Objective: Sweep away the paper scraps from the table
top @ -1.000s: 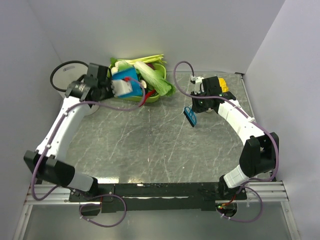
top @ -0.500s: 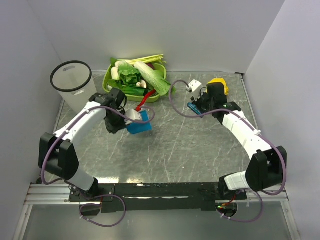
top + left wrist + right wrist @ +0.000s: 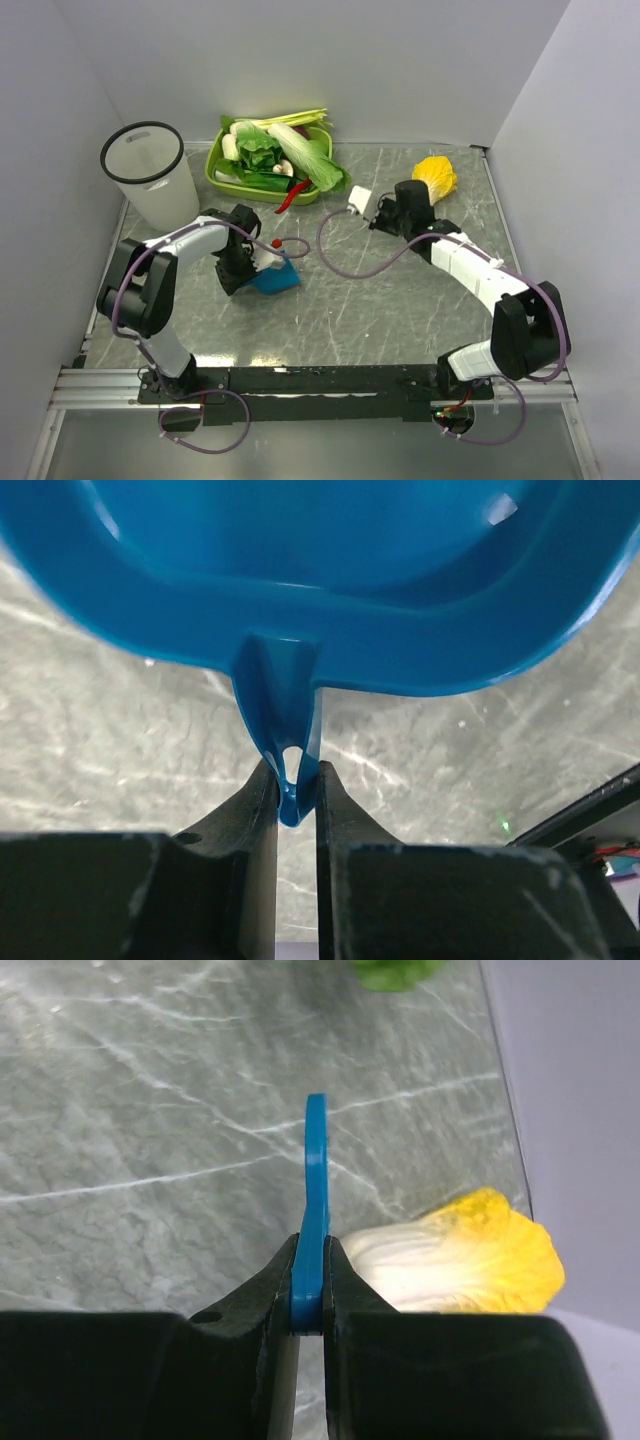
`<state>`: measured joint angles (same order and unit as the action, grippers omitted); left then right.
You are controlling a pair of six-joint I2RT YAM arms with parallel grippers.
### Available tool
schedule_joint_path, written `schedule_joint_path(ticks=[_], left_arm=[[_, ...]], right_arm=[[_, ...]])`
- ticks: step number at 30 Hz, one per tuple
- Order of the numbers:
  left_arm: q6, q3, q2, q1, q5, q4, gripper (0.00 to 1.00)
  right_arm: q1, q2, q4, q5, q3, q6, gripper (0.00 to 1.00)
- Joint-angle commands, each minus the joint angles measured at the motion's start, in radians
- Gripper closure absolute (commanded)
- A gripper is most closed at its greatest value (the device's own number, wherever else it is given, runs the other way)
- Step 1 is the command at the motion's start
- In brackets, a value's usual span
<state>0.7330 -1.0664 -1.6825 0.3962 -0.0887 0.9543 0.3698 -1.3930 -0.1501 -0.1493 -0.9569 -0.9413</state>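
No paper scraps show plainly on the grey-green table (image 3: pixel 380 300). One small red speck (image 3: pixel 276 243) sits by my left wrist, and I cannot tell what it is. My left gripper (image 3: pixel 256 270) is low over the left-middle of the table, shut on the handle of a blue dustpan (image 3: pixel 280 280). In the left wrist view the dustpan (image 3: pixel 330 570) fills the top, its handle pinched in the left gripper (image 3: pixel 292 792). My right gripper (image 3: pixel 392 206) hovers at centre-right, shut on a thin blue brush handle (image 3: pixel 316 1190), seen edge-on rising from the right gripper (image 3: pixel 312 1300).
A white bin with a black rim (image 3: pixel 150 175) stands at the back left. A lime-green tray (image 3: pixel 215 165) of leafy vegetables sits at the back, with a red chili (image 3: pixel 291 194) at its front edge. A yellow cabbage (image 3: pixel 435 176) lies at the back right. White walls enclose the table.
My left arm has swung from over the tray at the back down to the table with the dustpan. My right arm has turned almost in place with the brush.
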Motion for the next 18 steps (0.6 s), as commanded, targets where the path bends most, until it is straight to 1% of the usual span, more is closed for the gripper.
schedule_joint_path(ticks=[1,2,3,4,5,6,7,8,9,10,11,12,13,14,15,16,17,18], left_arm=[[-0.059,-0.012,-0.035,0.001,0.006,-0.055,0.87],[-0.061,-0.015,-0.040,0.001,0.006,-0.052,0.85],[-0.066,-0.015,-0.042,0.001,0.006,-0.051,0.81],[-0.069,-0.015,-0.039,0.001,0.012,-0.051,0.78],[-0.069,-0.014,-0.037,0.001,0.012,-0.049,0.75],[-0.067,-0.012,-0.034,0.001,0.015,-0.048,0.68],[-0.063,-0.006,-0.025,0.001,0.020,-0.043,0.64],[-0.064,-0.001,-0.019,0.001,0.024,-0.040,0.60],[-0.063,0.003,-0.014,0.001,0.026,-0.034,0.55],[-0.061,0.012,0.003,0.000,0.029,-0.032,0.52],[-0.060,0.019,0.012,0.000,0.036,-0.031,0.50],[-0.060,0.023,0.024,-0.002,0.038,-0.025,0.47],[-0.058,0.029,0.049,-0.003,0.038,-0.019,0.45],[-0.055,0.032,0.062,-0.007,0.040,-0.012,0.44],[-0.050,0.029,0.078,-0.010,0.020,-0.003,0.36],[-0.034,0.023,0.114,-0.020,0.006,0.018,0.30],[-0.026,0.019,0.136,-0.026,-0.009,0.020,0.18],[-0.023,0.016,0.159,-0.031,-0.043,0.020,0.16]], right_arm=[[0.041,0.021,0.060,0.007,0.104,-0.148,0.95],[0.050,0.026,0.043,0.011,0.133,-0.158,0.92],[0.061,0.031,0.032,0.011,0.144,-0.168,0.89],[0.067,0.040,0.017,0.011,0.152,-0.174,0.84],[0.070,0.046,-0.023,0.011,0.159,-0.174,0.81],[0.076,0.052,-0.040,0.011,0.164,-0.171,0.78],[0.080,0.067,-0.066,0.005,0.168,-0.165,0.68],[0.081,0.077,-0.095,0.001,0.170,-0.163,0.62],[0.083,0.087,-0.168,-0.007,0.172,-0.165,0.57],[0.087,0.110,-0.218,-0.015,0.168,-0.171,0.46],[0.087,0.124,-0.271,-0.045,0.153,-0.175,0.42],[0.087,0.137,-0.369,-0.061,0.142,-0.172,0.38],[0.086,0.169,-0.403,-0.073,0.133,-0.140,0.26],[0.084,0.187,-0.443,-0.090,0.107,-0.120,0.20],[0.080,0.207,-0.474,-0.101,0.092,-0.097,0.15],[0.069,0.247,-0.532,-0.117,0.055,-0.043,0.01],[0.066,0.264,-0.549,-0.140,0.038,-0.006,0.00],[0.064,0.279,-0.560,-0.145,0.021,0.034,0.00]])
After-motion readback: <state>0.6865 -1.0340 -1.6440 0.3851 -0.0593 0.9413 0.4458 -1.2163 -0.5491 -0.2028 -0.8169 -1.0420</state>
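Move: The brush, still in the right fingers, goes to a bare table spot about 15 cm below that hand, some 4 cm left and 1 cm back; the cabbage lies about 10 cm ahead and 8 cm right of the hand, the red chili 24 cm left and 6 cm ahead. The dustpan's spot is the table 3 cm straight below the left hand; the bin stands roughly 20 cm ahead, 15 cm left. The brush is carried down about 7 cm and back, then let go above the table as the right fingers open wide; that hand keeps drawing back, about 11 cm in all, tipping down some 15 degrees. The dustpan is lowered the last centimetre and the left fingers open from its handle, nearly in place, rising a centimetre at the end. ##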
